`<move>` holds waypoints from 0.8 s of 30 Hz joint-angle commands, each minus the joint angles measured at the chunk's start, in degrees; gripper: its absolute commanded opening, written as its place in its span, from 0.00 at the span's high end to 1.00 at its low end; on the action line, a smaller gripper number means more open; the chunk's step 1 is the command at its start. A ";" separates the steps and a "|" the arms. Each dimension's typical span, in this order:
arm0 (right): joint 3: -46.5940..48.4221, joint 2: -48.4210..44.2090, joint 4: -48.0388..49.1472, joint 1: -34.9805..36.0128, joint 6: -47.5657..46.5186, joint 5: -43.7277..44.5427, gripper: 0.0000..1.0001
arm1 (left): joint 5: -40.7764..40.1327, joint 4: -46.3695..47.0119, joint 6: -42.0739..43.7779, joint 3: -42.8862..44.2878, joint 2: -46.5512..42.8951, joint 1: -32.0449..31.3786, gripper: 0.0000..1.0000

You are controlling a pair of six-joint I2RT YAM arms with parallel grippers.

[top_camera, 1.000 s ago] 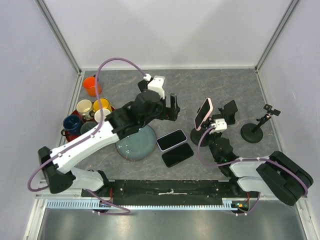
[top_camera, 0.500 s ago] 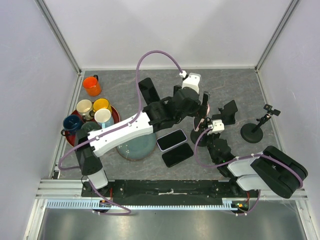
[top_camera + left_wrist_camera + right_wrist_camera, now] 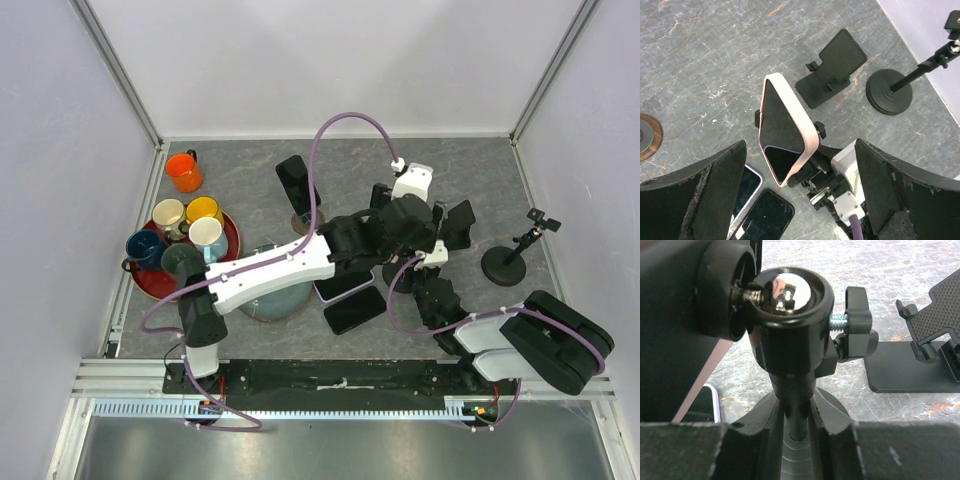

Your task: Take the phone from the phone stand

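Observation:
The phone [image 3: 785, 127], in a pink case with a dark screen, stands tilted in the clamp of the black phone stand [image 3: 790, 295]. My left gripper [image 3: 800, 185] hovers open above it, one finger [image 3: 705, 192] on each side and touching nothing. In the top view the left gripper [image 3: 408, 232] covers the phone. My right gripper [image 3: 799, 427] is shut on the stand's thin post [image 3: 799, 412], just above its round base. The right gripper [image 3: 418, 268] sits low at the stand's near side.
A black folding stand [image 3: 832, 67] and a round-base stand [image 3: 888, 92] sit to the right. Two phones [image 3: 345, 280] [image 3: 355, 310] lie flat to the left, beside a blue-grey bowl [image 3: 270, 298]. Another dark phone [image 3: 293, 180] is propped at the back. Mugs sit on a red tray [image 3: 232, 232].
My left arm has swung right, from beside the dark phone propped at the back to directly over the phone on the stand. The right gripper has stayed shut on the stand's post.

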 commanded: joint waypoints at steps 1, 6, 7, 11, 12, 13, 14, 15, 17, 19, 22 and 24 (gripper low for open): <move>1.54 0.32 3.22 0.60 0.48 2.80 1.00 | -6.24 -3.10 1.12 4.40 3.40 -0.13 0.07; 1.90 0.59 3.04 1.48 -0.22 3.77 1.00 | -8.17 -4.51 1.21 5.64 5.51 -0.13 0.17; 1.98 0.59 3.04 1.57 -0.39 3.85 1.00 | -8.35 -4.86 1.12 5.64 5.94 -0.13 0.19; 2.42 1.03 3.04 2.27 -0.84 4.47 1.00 | -8.70 -5.91 0.51 5.72 7.18 -0.13 0.26; 2.51 1.11 3.04 2.36 -1.10 4.73 1.00 | -8.62 -5.92 0.24 5.64 7.35 -0.13 0.27; 2.51 1.11 3.04 2.45 -1.10 4.82 1.00 | -8.62 -6.44 0.07 5.64 7.53 -0.13 0.30; 2.51 1.11 3.04 2.62 -1.27 4.91 1.00 | -8.70 -6.62 -0.11 5.72 7.71 -0.13 0.30; 2.51 1.20 3.04 2.71 -1.19 5.17 1.00 | -8.70 -6.71 -0.20 5.55 7.79 -0.13 0.31; 2.60 1.20 3.04 2.80 -1.36 5.17 1.00 | -8.44 -6.80 -0.46 5.55 7.97 -0.13 0.32; 2.69 1.29 3.04 2.97 -1.36 5.26 1.00 | -8.00 -6.80 -0.55 5.64 7.88 -0.13 0.39; 2.69 1.38 3.13 2.97 -1.45 5.61 1.00 | -7.91 -6.88 -0.90 5.29 8.06 -0.13 0.39; 2.69 1.29 3.04 3.06 -1.28 5.61 1.00 | -8.00 -6.80 -1.52 4.85 8.06 -0.13 0.40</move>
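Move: The pink-edged phone in the clamp of its stand is about 8 cm below the left hand, some 3 cm ahead and roughly level with it sideways. The empty black stand sits about 9 cm ahead and 14 cm to the left hand's right. A purple-edged phone lies 15 cm to its left and 2 cm back. The right hand already grips the stand's post; the pink-edged phone is about 9 cm above this hand, 4 cm ahead and 2 cm left. The left hand sinks about 5 cm onto the pink-edged phone, edging a couple of centimetres forward, its left side rolling up some 10 degrees with a slight counter-clockwise turn, and its wide-open fingers draw in by about a third so that they bracket the phone, the right-hand finger up close to it and a gap still left on the other side. The right hand stays put with its fingers kept shut on the post just below the ball joint, steadying the stand, and tilts only a degree or two. ##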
